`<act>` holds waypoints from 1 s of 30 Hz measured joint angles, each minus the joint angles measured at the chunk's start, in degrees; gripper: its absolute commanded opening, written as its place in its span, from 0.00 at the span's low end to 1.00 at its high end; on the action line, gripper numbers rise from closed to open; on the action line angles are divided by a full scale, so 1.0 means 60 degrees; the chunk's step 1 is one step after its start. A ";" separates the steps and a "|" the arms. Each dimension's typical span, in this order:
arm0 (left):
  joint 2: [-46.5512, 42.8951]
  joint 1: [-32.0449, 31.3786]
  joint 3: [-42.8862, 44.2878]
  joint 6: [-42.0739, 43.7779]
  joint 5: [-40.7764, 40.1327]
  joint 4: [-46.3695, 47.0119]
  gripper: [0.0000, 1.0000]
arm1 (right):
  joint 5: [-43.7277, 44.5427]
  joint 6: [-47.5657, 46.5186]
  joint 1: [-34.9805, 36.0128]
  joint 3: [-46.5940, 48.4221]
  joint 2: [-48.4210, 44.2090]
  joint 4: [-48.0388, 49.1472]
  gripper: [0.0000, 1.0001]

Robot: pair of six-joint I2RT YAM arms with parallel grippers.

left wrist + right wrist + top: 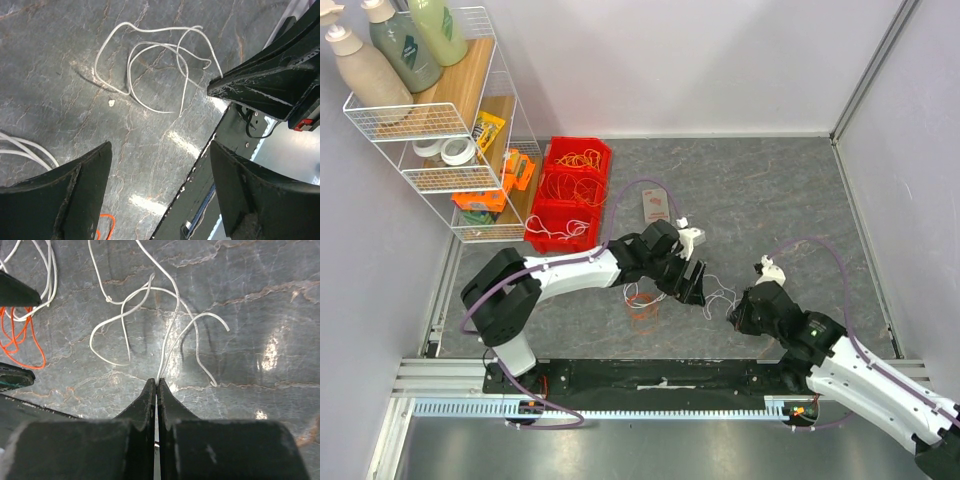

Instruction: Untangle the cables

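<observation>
A thin white cable [720,292] lies in loose loops on the grey table between my two grippers. My right gripper [733,316] is shut on a strand of it; the white cable [172,305] runs straight into the closed tips of the right gripper [156,382]. An orange cable [642,304] is coiled below my left gripper [693,286], beside another white strand [50,280]. In the left wrist view the left gripper [160,165] stands wide open above bare table, with nothing between its fingers. The white cable [129,75] lies beyond it, and the orange cable [106,220] shows by its left finger.
A red bin [545,215] holding more orange and white cables stands at the back left. Beside it is a wire shelf [450,135] with bottles and tape rolls. A small card [656,207] lies behind the left arm. A black rail [650,378] runs along the near edge.
</observation>
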 measured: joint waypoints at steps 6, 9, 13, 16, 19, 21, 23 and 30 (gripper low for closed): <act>0.0444 -0.0339 0.0670 0.0958 -0.0182 0.0000 0.87 | -0.0295 0.0171 0.0000 -0.0266 -0.0492 -0.0029 0.03; 0.0761 -0.0514 0.1075 0.1676 -0.0572 0.0000 0.88 | -0.0353 0.0171 0.0000 -0.0266 -0.0568 -0.0029 0.03; 0.1446 -0.0674 0.1770 0.2506 -0.1242 -0.0160 0.89 | -0.0386 0.0171 0.0000 -0.0266 -0.0681 -0.0029 0.03; 0.2036 -0.0736 0.2208 0.2903 -0.1949 -0.0397 0.89 | -0.0386 0.0175 0.0000 -0.0266 -0.0820 -0.0040 0.03; 0.2452 -0.0747 0.2528 0.3056 -0.2637 -0.0780 0.89 | -0.0386 0.0186 0.0000 -0.0266 -0.0943 -0.0066 0.02; 0.2761 -0.0736 0.2827 0.3129 -0.2987 -0.1035 0.87 | -0.0386 0.0189 0.0000 -0.0266 -0.0998 -0.0069 0.02; 0.3038 -0.0718 0.3136 0.3249 -0.3034 -0.1242 0.81 | -0.0382 0.0186 0.0000 -0.0266 -0.1009 -0.0069 0.02; 0.3519 -0.0550 0.3541 0.3450 -0.1344 -0.1257 0.09 | -0.0382 0.0186 0.0000 -0.0237 -0.1009 -0.0138 0.03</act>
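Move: The white cable's loose loops lie about 7 cm to the left hand's right, some 3 cm ahead and roughly 7 cm below; the white coil is about 9 cm to that hand's left and 2 cm ahead, the orange cable 10 cm left and 2 cm back. From the right hand, which already pinches the white cable, the middle of the loops is some 5 cm ahead, 3 cm left and 4 cm below. Rightward first, then forward and down about 6 cm into the white cable's loops, the left hand goes with fingers wide, rolling some 20 degrees clockwise and tipping its fingers a little steeper. It eases back a centimetre or so while still edging right, and the fingers close past halfway around strands of the cable. The right hand stays put, keeping its pinch. ##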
